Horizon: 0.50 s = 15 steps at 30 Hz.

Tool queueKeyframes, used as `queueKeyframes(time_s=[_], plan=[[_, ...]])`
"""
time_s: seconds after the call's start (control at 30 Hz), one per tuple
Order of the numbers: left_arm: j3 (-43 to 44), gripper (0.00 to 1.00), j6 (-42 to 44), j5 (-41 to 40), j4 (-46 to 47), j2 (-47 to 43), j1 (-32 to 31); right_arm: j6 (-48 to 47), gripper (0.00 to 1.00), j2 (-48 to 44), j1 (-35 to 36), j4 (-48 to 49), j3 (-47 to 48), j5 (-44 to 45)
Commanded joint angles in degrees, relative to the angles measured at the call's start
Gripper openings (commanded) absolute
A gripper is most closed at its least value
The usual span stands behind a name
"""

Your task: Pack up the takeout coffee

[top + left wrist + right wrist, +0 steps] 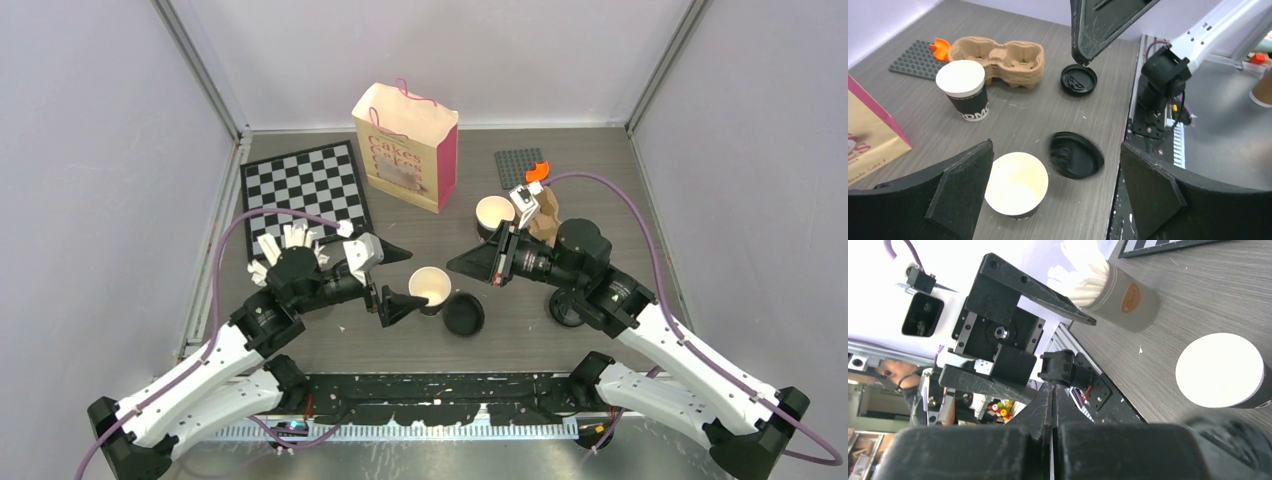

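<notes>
Two takeout coffee cups stand open without lids. One cup (pixel 429 287) (pixel 1016 183) stands well below my left gripper (pixel 415 275) (pixel 1056 147), untouched; the gripper is open wide. A black lid (pixel 463 313) (pixel 1076 154) lies flat beside that cup. The second cup (pixel 494 213) (pixel 965 93) stands farther back. Another black lid (pixel 1078 80) lies near the right arm's base. My right gripper (pixel 453 265) (pixel 1052 386) hangs shut and empty above the table between the two cups.
A brown cardboard cup carrier (pixel 545 215) (pixel 1000 56) stands to the right of the second cup. A paper bag (pixel 405 145) with pink sides stands at the back, with a chessboard (pixel 305 185) to its left. A grey cup of white sticks (pixel 1118 295) is by the left arm. A grey studded plate (pixel 518 165) lies at the back right.
</notes>
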Motion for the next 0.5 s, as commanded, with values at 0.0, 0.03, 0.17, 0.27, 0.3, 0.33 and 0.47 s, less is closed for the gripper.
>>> queueKeyframes(time_s=[0.0,0.03,0.17,0.27,0.3,0.33,0.47], plan=[[-0.72,1.00,-3.02,-6.54,10.19,0.32,-0.64,1.41,0.00,0.59,0.32,5.08,0.40,4.75],[-0.89,1.00,-2.75,-9.20,9.29,0.39,-0.65,-1.26,0.00,1.07,0.25,2.11,1.07,6.63],[-3.20,1.00,-4.12,-17.33,7.37,-2.42,-0.65,-12.11,0.12,3.02,0.34,-17.29,4.19,21.19],[-2.14,1.00,-6.35,-20.46,0.33,-4.82,-0.59,-11.96,0.29,4.28,0.29,-26.86,4.10,29.65],[-0.96,1.00,-7.15,-21.72,-3.01,-5.13,-0.63,-10.98,0.31,5.10,0.35,-30.14,4.32,31.44],[0.09,0.99,-7.87,-22.58,-6.22,-5.21,-0.62,-9.47,0.34,5.80,0.34,-32.95,4.34,33.00],[4.79,0.99,-9.14,-25.48,-17.99,-3.76,-0.60,-3.20,0.36,7.60,0.50,-40.66,1.88,36.80]])
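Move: The black lid is already loose in the air, tilted and clear of both grippers. It is about 22 cm below the right hand, roughly 2 cm ahead and 1 cm to its right. The nearer cup stands about 7 cm ahead and 5 cm left of that hand, 25 cm down. A second lid lies some 6 cm ahead and 23 cm right, on the table. From the left hand the loose lid is about 9 cm right, 2 cm ahead and 19 cm below. Touching nothing, the right hand goes after the dropped lid: first a little forward, then it plunges about 13 cm, drifting some 7 cm right while its fingers tip steeply down and its shut gripper opens about a third. The left hand, still wide open, eases roughly 3 cm forward and then as far left, away from the lid, turning about 20 degrees counter-clockwise. ##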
